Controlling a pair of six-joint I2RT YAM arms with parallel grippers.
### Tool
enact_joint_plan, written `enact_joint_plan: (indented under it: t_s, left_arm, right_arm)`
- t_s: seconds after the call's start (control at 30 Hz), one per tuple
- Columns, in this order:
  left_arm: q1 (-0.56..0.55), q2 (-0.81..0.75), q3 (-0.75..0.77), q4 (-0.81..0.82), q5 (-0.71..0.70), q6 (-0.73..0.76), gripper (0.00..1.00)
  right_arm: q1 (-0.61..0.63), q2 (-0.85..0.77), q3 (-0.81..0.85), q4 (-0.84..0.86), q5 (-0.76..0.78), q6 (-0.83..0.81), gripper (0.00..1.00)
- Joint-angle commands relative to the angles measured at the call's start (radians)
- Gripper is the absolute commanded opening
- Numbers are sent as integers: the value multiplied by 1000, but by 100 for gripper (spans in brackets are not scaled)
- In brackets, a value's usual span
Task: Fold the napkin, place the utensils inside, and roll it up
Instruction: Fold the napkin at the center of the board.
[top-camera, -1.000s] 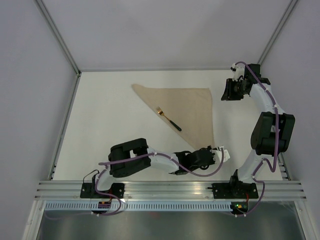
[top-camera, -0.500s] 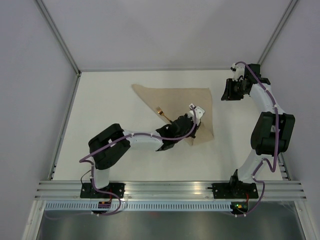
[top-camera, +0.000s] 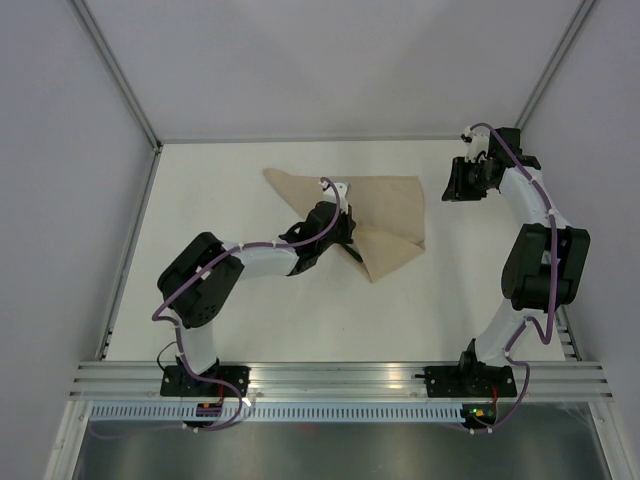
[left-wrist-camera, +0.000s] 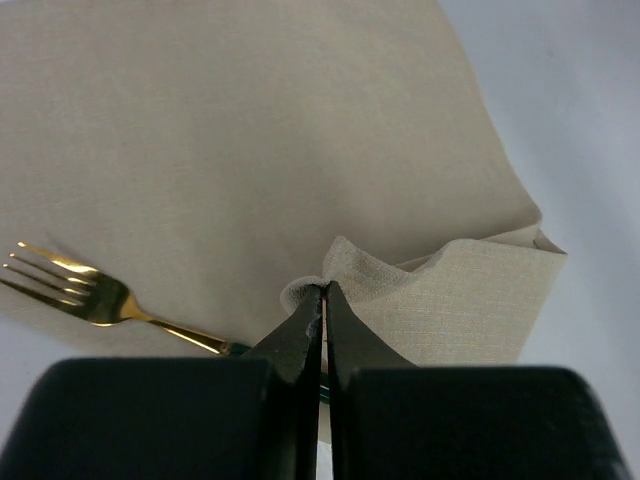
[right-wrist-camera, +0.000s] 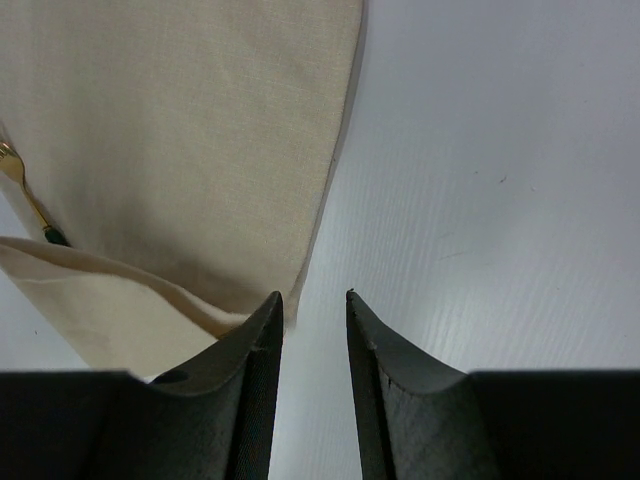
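The beige napkin (top-camera: 385, 200) lies as a triangle at the table's far middle, its near corner lifted and drawn back over itself. My left gripper (top-camera: 338, 202) is shut on that corner (left-wrist-camera: 345, 270), just above the cloth. The fork (left-wrist-camera: 88, 294) rests on the napkin to the gripper's left, with its gold tines showing and its dark handle running under my fingers. In the top view my left arm hides the fork's tines. My right gripper (top-camera: 452, 181) hovers open and empty above bare table just right of the napkin's edge (right-wrist-camera: 340, 150); the fork's tines (right-wrist-camera: 12, 165) peek in at that view's left.
Metal frame rails (top-camera: 120, 260) run along the table's left and right edges. The folded flap (top-camera: 392, 256) lies toward the near right of the napkin. Bare white table (top-camera: 230, 300) extends in front of the cloth and to its left.
My left gripper has carried the napkin's near corner from the front right, up and to the left across the cloth, over the fork's handle. The right arm has stayed still.
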Motion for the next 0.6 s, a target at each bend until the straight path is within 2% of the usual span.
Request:
enact_joint_plan:
  t_s: [0.0, 0.57]
  left_arm:
    - [33, -46, -7, 4, 26, -81, 2]
    - [165, -34, -21, -3, 59, -127, 2]
  right_arm:
    - [-4, -32, 2, 6, -20, 10, 38]
    - [-1, -28, 3, 5, -21, 9, 38]
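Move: The left hand still holds the lifted napkin corner above the fork's handle; the fork's head lies about 7 cm to its left, 4 cm ahead and some 7 cm below. From the left hand, the napkin's far-left corner is roughly 22 cm left and 17 cm ahead, and the nearest tip of the fold about 6 cm right and 11 cm back. From the waiting right hand, the fork's head is around 36 cm left, 3 cm back and 10 cm down. Fingers still shut, the left hand draws the pinched corner about 7 cm left and forward towards the fork's head. ##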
